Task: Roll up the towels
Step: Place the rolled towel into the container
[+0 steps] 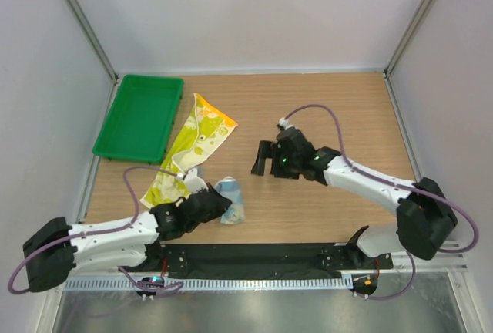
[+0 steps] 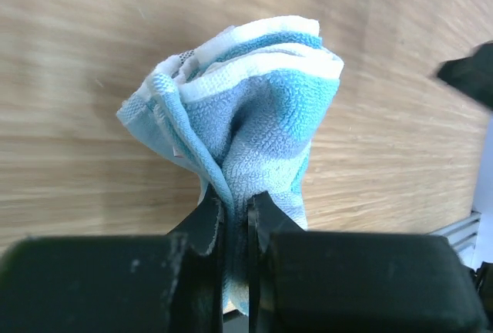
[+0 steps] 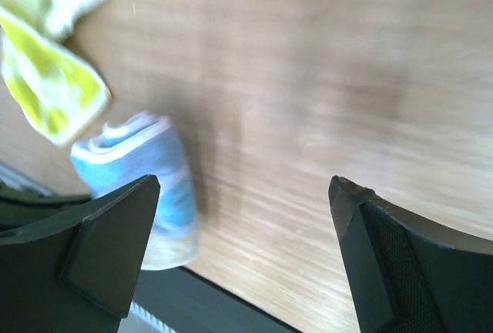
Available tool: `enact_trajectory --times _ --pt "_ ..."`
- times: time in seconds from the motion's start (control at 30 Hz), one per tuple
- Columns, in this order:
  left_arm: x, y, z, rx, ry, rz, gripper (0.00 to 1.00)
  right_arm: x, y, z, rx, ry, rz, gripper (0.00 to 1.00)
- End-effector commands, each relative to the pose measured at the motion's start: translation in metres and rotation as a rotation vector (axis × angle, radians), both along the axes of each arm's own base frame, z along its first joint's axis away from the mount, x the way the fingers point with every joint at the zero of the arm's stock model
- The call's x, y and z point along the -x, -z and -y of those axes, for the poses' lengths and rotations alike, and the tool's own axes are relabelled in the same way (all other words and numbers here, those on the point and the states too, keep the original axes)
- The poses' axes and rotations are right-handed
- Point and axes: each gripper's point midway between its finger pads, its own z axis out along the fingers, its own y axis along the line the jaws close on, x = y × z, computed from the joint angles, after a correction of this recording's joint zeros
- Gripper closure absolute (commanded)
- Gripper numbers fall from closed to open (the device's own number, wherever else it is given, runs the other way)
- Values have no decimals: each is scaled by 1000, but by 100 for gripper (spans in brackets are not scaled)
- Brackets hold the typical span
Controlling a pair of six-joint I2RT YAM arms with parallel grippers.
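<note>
The light blue towel (image 1: 232,198) is held up, rolled into a short bundle near the table's front edge. My left gripper (image 1: 219,203) is shut on its near end, and the cloth bunches up out of the pinch in the left wrist view, where the blue towel (image 2: 246,109) fills the middle above the gripper (image 2: 235,211). The yellow-green towel (image 1: 196,146) lies spread flat, slanting from the tray toward the front. My right gripper (image 1: 262,159) hovers open to the right of the blue roll, with nothing between its fingers. The right wrist view shows the gripper (image 3: 245,194), the blue roll (image 3: 146,169) and a corner of the yellow-green towel (image 3: 48,86).
A green plastic tray (image 1: 139,117) sits at the back left against the wall. White walls enclose the wooden table (image 1: 339,109) on three sides. A black rail (image 1: 254,254) runs along the front edge, close to the blue roll.
</note>
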Motion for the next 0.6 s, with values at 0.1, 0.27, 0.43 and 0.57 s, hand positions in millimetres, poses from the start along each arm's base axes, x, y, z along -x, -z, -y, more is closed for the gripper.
enact_trajectory --times 0.1,0.27,0.43,0.57 --pt "-49 -89 -68 -130 -122 198 100 -28 -58 71 25 177 113 0" --pt "-100 -138 -116 -179 -246 256 100 -15 -58 70 -14 151 87 0" --pt "-177 -156 -181 -57 -417 209 100 -7 -51 65 -54 134 64 0" --pt "-226 -170 -207 156 -542 314 100 -3 -46 59 -90 116 48 0"
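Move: The rolled blue towel is already pinched in the left gripper. The green container it goes to has its middle about 30 cm ahead of that hand and 30 cm to its left, slightly below it. The yellow towel lies between, some 17 cm ahead and 14 cm left; the right gripper hangs about 12 cm to the right and 8 cm farther out. From the right gripper, the container is roughly 23 cm ahead, 43 cm left and 7 cm lower. Keep the left gripper shut on the rolled towel and swing it fast to the left and forward, about 20 cm each way, up and over the yellow towel to the container's near right corner, rising steeply, then starting to sink, while turning some 30 degrees counter-clockwise. Draw the empty, open right gripper about 7 cm right, up and then partly back down. ##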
